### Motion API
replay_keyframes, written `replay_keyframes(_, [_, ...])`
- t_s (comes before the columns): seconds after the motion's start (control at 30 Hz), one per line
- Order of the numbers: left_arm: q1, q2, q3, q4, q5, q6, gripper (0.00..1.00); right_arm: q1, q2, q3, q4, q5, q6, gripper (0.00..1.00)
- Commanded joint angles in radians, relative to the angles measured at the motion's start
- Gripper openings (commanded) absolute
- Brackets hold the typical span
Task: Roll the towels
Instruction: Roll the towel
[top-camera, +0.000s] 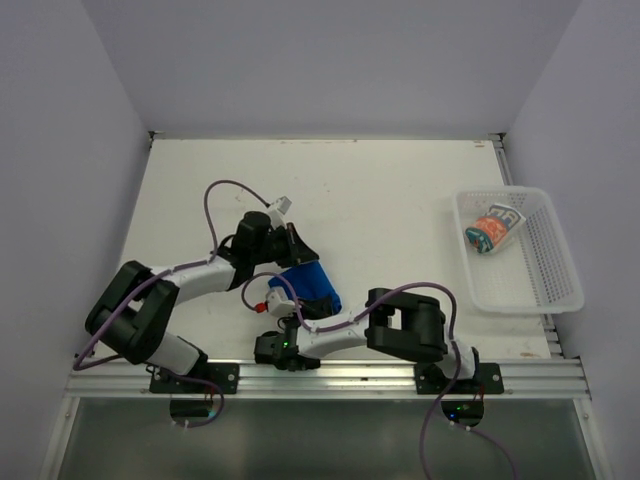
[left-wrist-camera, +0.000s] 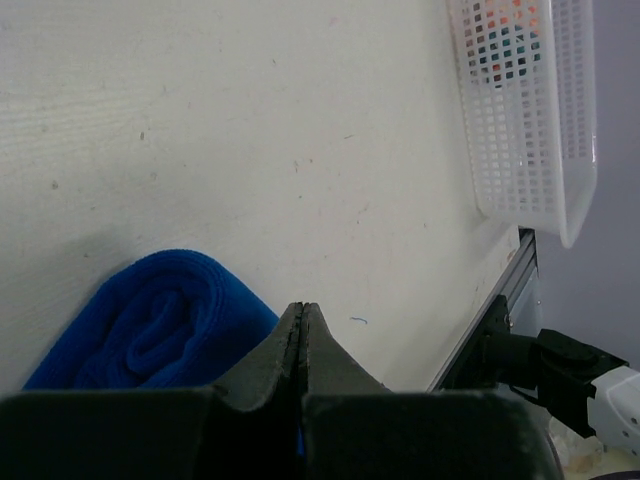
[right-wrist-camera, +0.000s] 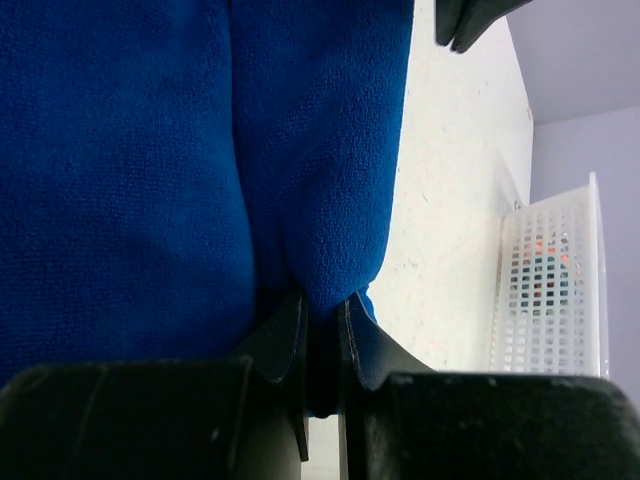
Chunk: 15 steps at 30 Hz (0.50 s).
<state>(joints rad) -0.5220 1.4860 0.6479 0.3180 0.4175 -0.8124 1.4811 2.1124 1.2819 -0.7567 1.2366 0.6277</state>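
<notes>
The blue towel (top-camera: 312, 286) lies rolled up on the table between the two arms. My right gripper (top-camera: 292, 312) comes at it from the near side and is shut on a fold of it (right-wrist-camera: 330, 200). My left gripper (top-camera: 303, 256) sits at the roll's far side; its jaws are pressed together (left-wrist-camera: 302, 308) with nothing at the tips, the roll (left-wrist-camera: 160, 325) just to their left. The patterned towel (top-camera: 493, 230) lies rolled in the white mesh basket (top-camera: 545, 290), showing through the mesh in the left wrist view (left-wrist-camera: 505, 40) and the right wrist view (right-wrist-camera: 545, 275).
The basket stands at the table's right edge. The metal rail (top-camera: 330, 378) with both arm bases runs along the near edge. White walls close in the table on the left, back and right. The left fingertips (right-wrist-camera: 465, 20) show at the top of the right wrist view.
</notes>
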Motion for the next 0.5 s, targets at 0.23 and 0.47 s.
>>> replay_keyframes(0.23, [-0.018, 0.108, -0.091, 0.125, -0.016, 0.022, 0.00, 0.007, 0.014, 0.025, 0.025, -0.077, 0.007, 0.00])
replay_keyframes(0.47, [-0.007, 0.163, -0.136, 0.156, -0.052, -0.001, 0.00, -0.001, -0.075, -0.027, 0.109, -0.112, 0.003, 0.00])
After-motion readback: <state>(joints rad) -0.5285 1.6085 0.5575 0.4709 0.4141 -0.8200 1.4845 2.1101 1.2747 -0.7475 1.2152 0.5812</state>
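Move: The blue towel, folded and partly rolled, lies with its middle about 5 cm back, 2 cm left and 7 cm below the closed left fingers; the roll's far end is about 1 cm ahead and 1 cm left of them, also 7 cm down. The right fingers, already gripping the near part, are some 10 cm back, 2 cm right and 6 cm below. From the right hand, the towel's middle is about 4 cm ahead, 5 cm left and 1 cm down. The towel's roll, still pinched near its near end by the right fingers, is met from above near its far end by the closed left fingertips. The left hand sinks about 5 cm, easing back about 1 cm at first, and slows to a stop pressing down on the roll. The right hand stays in place and keeps its hold. ##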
